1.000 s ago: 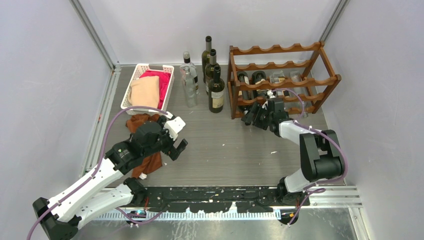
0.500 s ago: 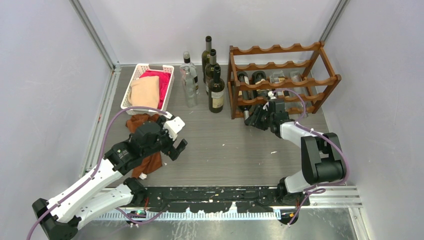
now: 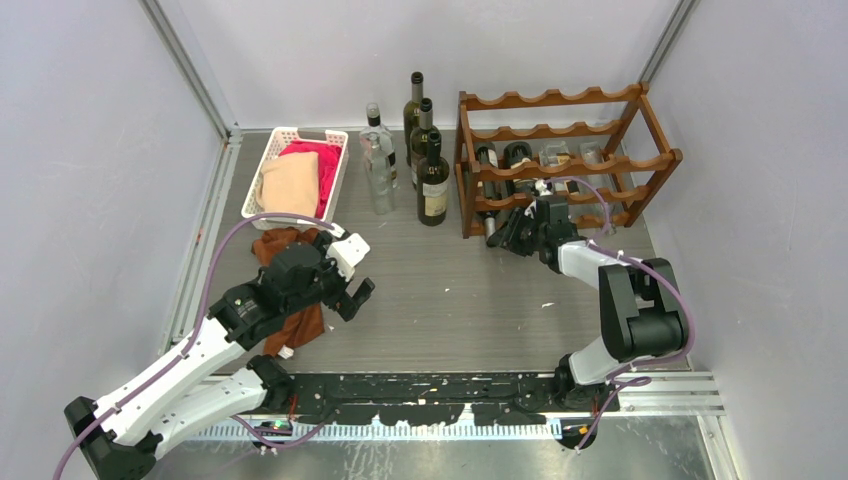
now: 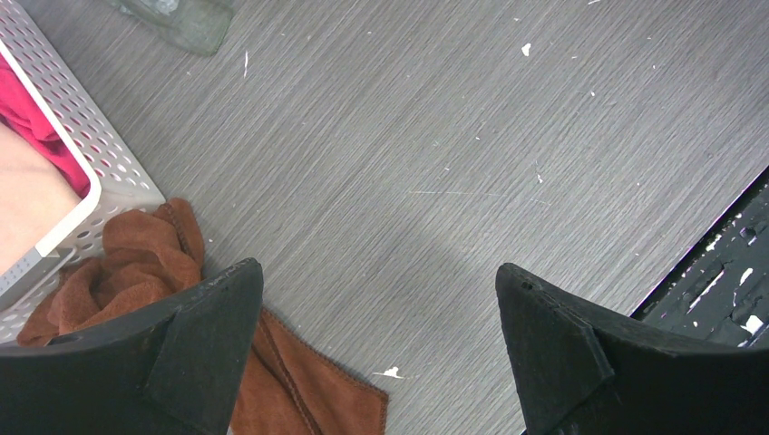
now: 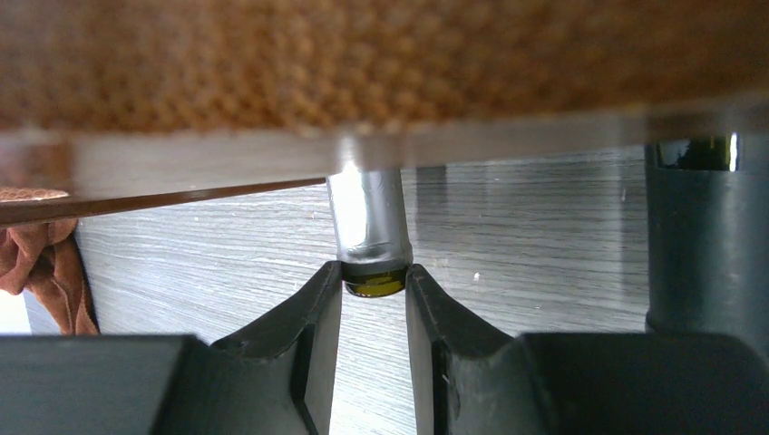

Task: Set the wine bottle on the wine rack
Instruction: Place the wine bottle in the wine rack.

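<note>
The reddish-brown wine rack (image 3: 560,135) stands at the back right, with several bottles lying in its tiers. My right gripper (image 3: 512,232) is low at the rack's front left corner. In the right wrist view its fingertips (image 5: 328,288) press on both sides of the mouth of a wine bottle (image 5: 367,217) with a silver foil neck, which pokes out under a blurred rack rail (image 5: 363,63). My left gripper (image 3: 345,278) hovers open over the bare table, and nothing lies between its fingers (image 4: 213,313).
Three dark bottles (image 3: 432,180) and two clear ones (image 3: 377,160) stand left of the rack. A white slotted basket (image 3: 270,165) of cloths sits at the back left, with a brown cloth (image 3: 290,325) below it. Another dark bottle (image 5: 707,245) lies in the rack close on the right.
My right gripper's jaws have narrowed onto the bottle's mouth, but it has stayed in place. The left arm has not moved.
</note>
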Available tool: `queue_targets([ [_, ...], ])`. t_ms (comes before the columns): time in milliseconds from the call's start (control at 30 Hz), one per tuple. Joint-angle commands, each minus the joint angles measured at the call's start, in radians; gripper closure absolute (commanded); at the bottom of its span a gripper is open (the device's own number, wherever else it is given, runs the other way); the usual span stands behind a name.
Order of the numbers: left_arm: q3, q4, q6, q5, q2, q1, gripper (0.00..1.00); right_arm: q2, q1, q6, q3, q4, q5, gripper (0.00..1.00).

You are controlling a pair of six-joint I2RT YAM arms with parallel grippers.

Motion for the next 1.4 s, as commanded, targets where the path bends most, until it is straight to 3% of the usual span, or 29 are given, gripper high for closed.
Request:
queue_targets([
  [0, 0.022, 0.049, 0.003, 0.017, -0.012, 0.004, 0.02, 0.01, -0.004, 0.004, 0.028, -0.011, 0.001, 0.6],
  [133, 0.021, 0.053, 0.0, 0.017, -0.019, 0.004, 0.02, -0.042, -0.008, -0.059, 0.038, -0.086, -0.027, 0.22],
  [200, 0.019, 0.056, -0.001, 0.017, -0.022, 0.004, 0.02, -0.086, -0.018, -0.096, 0.039, -0.119, -0.055, 0.13],
  [400, 0.015, 0.074, -0.009, 0.017, -0.043, 0.005, 0.01, -0.165, -0.041, -0.208, 0.081, -0.254, -0.165, 0.09],
  [667, 0.012, 0.202, -0.105, 0.072, -0.12, 0.007, 0.0, -0.351, -0.056, -0.619, 0.127, -0.563, -0.388, 0.08],
  [933, -0.02, 0.437, -0.501, 0.126, -0.112, 0.007, 0.0, -0.557, -0.105, -0.946, 0.225, -0.879, -0.494, 0.05],
  [1100, -0.064, 0.657, -0.686, 0.107, -0.034, 0.008, 0.0, -0.613, -0.175, -0.964, 0.249, -0.913, -0.516, 0.0],
  [1233, 0.001, 0.686, -0.613, 0.084, 0.123, 0.01, 0.0, -0.654, -0.225, -0.99, 0.199, -0.914, -0.533, 0.0],
  [1367, 0.06, 0.797, -0.354, 0.122, 0.293, 0.029, 0.02, -0.67, -0.234, -0.993, 0.199, -0.907, -0.506, 0.0],
])
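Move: The shelved wine bottle has its neck end pinched by the right hand, its middle about 14 cm ahead, 1 cm left and 1 cm above. The neighbouring shelved bottle is some 14 cm ahead and 7 cm right, the standing wine bottle 5 cm ahead and 13 cm left. From the left hand, that standing bottle is roughly 25 cm ahead, 16 cm right, the clear bottle 27 cm ahead, 5 cm right, middles slightly below. The shelved bottle's neck is let go as the right fingers open wide; the hand draws back off the neck, then climbs away from the rack, ending about 13 cm back and 15 cm up, its wrist rolled counter-clockwise. The left hand, open and empty, rises, then swings right about 9 cm and slightly forward towards the standing wine bottle, fingers tipping up nearly level. ##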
